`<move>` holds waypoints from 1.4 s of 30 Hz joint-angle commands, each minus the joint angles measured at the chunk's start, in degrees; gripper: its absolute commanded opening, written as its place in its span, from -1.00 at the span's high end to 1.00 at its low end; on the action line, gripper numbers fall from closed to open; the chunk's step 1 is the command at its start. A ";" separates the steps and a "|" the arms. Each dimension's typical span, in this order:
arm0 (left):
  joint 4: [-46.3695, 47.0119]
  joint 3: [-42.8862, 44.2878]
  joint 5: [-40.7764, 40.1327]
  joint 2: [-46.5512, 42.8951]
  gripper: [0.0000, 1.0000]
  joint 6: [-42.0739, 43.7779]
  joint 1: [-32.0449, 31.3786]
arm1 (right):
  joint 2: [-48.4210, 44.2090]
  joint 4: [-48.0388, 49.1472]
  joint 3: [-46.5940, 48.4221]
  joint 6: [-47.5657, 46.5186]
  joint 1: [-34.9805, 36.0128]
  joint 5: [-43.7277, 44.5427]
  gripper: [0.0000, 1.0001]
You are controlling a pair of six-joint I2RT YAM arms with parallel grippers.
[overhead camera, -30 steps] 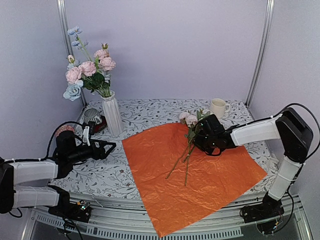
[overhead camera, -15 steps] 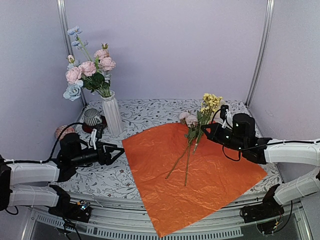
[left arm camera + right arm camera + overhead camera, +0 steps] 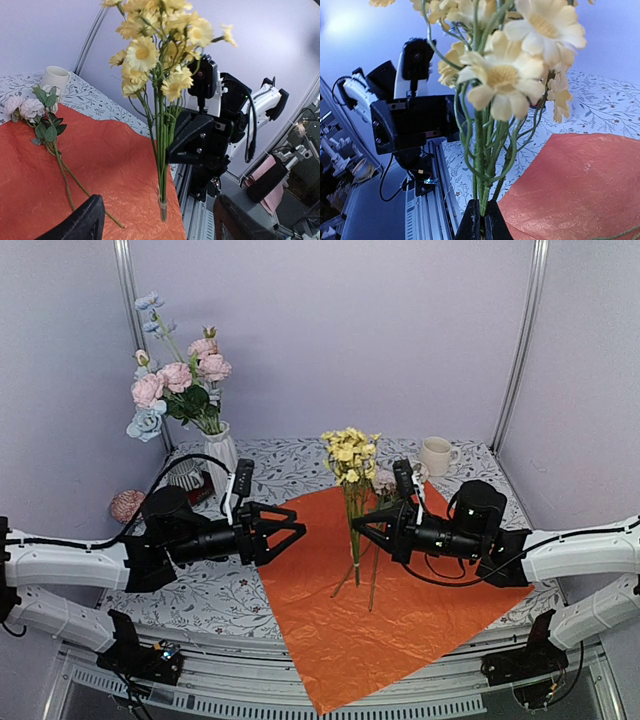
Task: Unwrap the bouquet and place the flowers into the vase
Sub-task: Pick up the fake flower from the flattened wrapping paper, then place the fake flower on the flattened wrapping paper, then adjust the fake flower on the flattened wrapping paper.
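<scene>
My right gripper (image 3: 357, 528) (image 3: 482, 222) is shut on the stems of a bunch of small yellow flowers (image 3: 350, 452) (image 3: 520, 75), holding it upright over the opened orange paper (image 3: 400, 590) of the bouquet. My left gripper (image 3: 291, 537) (image 3: 157, 222) faces it from the left, open, with the stems' lower end (image 3: 163, 200) a little beyond its spread fingers and touching neither. Two pink flowers (image 3: 378, 480) (image 3: 30, 107) lie on the paper with their stems. The white ribbed vase (image 3: 222, 455) stands at the back left, partly hidden by my left arm, holding pink and blue flowers (image 3: 180, 380).
A cream mug (image 3: 435, 453) (image 3: 55, 77) stands at the back right. A striped cup on a red saucer (image 3: 185, 477) sits beside the vase, and a pinkish round thing (image 3: 127, 505) lies at the left edge. The paper's near corner hangs over the table's front edge.
My right gripper has swung left and turned the yellow bunch upright over the paper. My left arm has reached right until its open fingers are a little short of the stems, and its jaws have narrowed slightly.
</scene>
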 commanded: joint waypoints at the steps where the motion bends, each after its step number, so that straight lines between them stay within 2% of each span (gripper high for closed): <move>1: 2.77 3.53 -1.31 4.49 -0.47 -0.47 -2.87 | 2.01 2.24 4.34 -5.24 3.51 -3.88 0.96; 4: 4.38 5.39 -0.40 7.04 -0.33 -0.32 -3.87 | 2.79 2.09 5.32 -6.04 4.37 -4.06 0.95; 6: 4.47 6.39 -0.49 8.30 -0.32 -0.15 -4.08 | 2.64 1.78 5.17 -5.72 4.51 -1.12 0.95; 8: 3.42 6.51 -1.82 8.36 -0.33 -0.04 -4.07 | 1.64 -1.18 5.12 -4.53 4.51 7.59 0.95; 12: -2.88 7.00 -7.94 8.89 -0.40 0.91 -3.97 | -1.54 -10.40 3.89 0.43 4.28 30.50 0.93; 14: -9.43 9.15 -10.21 10.87 -0.41 2.68 -3.79 | -2.88 -15.53 2.44 4.48 2.44 41.38 0.60; 15: -12.60 10.27 -11.86 12.04 -0.42 3.43 -3.82 | -3.11 -18.68 1.84 6.90 0.08 42.23 0.52; 17: -16.78 11.80 -12.94 13.90 -0.45 4.34 -3.66 | -1.94 -26.48 1.31 14.48 -7.21 37.01 0.57; 19: -18.55 12.61 -12.81 15.85 -0.46 4.75 -3.71 | 0.97 -33.58 1.55 22.75 -14.23 31.69 0.73; 22: -23.12 16.07 -11.45 19.98 -0.47 5.03 -3.69 | 5.31 -38.72 2.37 26.60 -18.92 28.16 0.84; 25: -30.03 22.03 -9.60 26.31 -0.45 5.37 -3.78 | 6.83 -38.88 2.14 28.10 -19.22 27.36 0.82; 32: -34.63 27.41 -8.09 33.98 -0.40 5.59 -3.77 | 8.51 -28.63 0.96 23.76 -19.21 14.65 0.36; 38: -38.37 32.60 -5.24 41.25 -0.15 6.03 -3.74 | 11.54 -27.34 1.48 24.17 -19.19 11.70 0.32; 42: -41.23 35.52 -5.69 44.45 -0.09 6.18 -3.67 | 11.15 -25.51 0.36 24.66 -19.21 10.84 0.32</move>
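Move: The yellow flowers stand upright in the right hand's shut fingers; the spot of wrapping paper they go to is some 6 cm ahead, 7 cm to its right and 21 cm below. The pale rose heads lie about 26 cm ahead and 8 cm right, the rose stem ends about 4 cm back and 1 cm right, both some 20 cm below. From the open left hand the yellow flowers are roughly 11 cm right, 1 cm ahead, 3 cm above. The yellow flowers are let go as the right hand, after easing slightly towards the left hand, sweeps right, forward and down (nearly 20 cm down), its fingers swinging clockwise and tipping down, then returns about 4 cm leftward, a third open. The left hand edges right, then sinks about 20 cm towards the flowers' stem ends, slightly forward, fingers tipping down some 45 degrees and partly closing. ##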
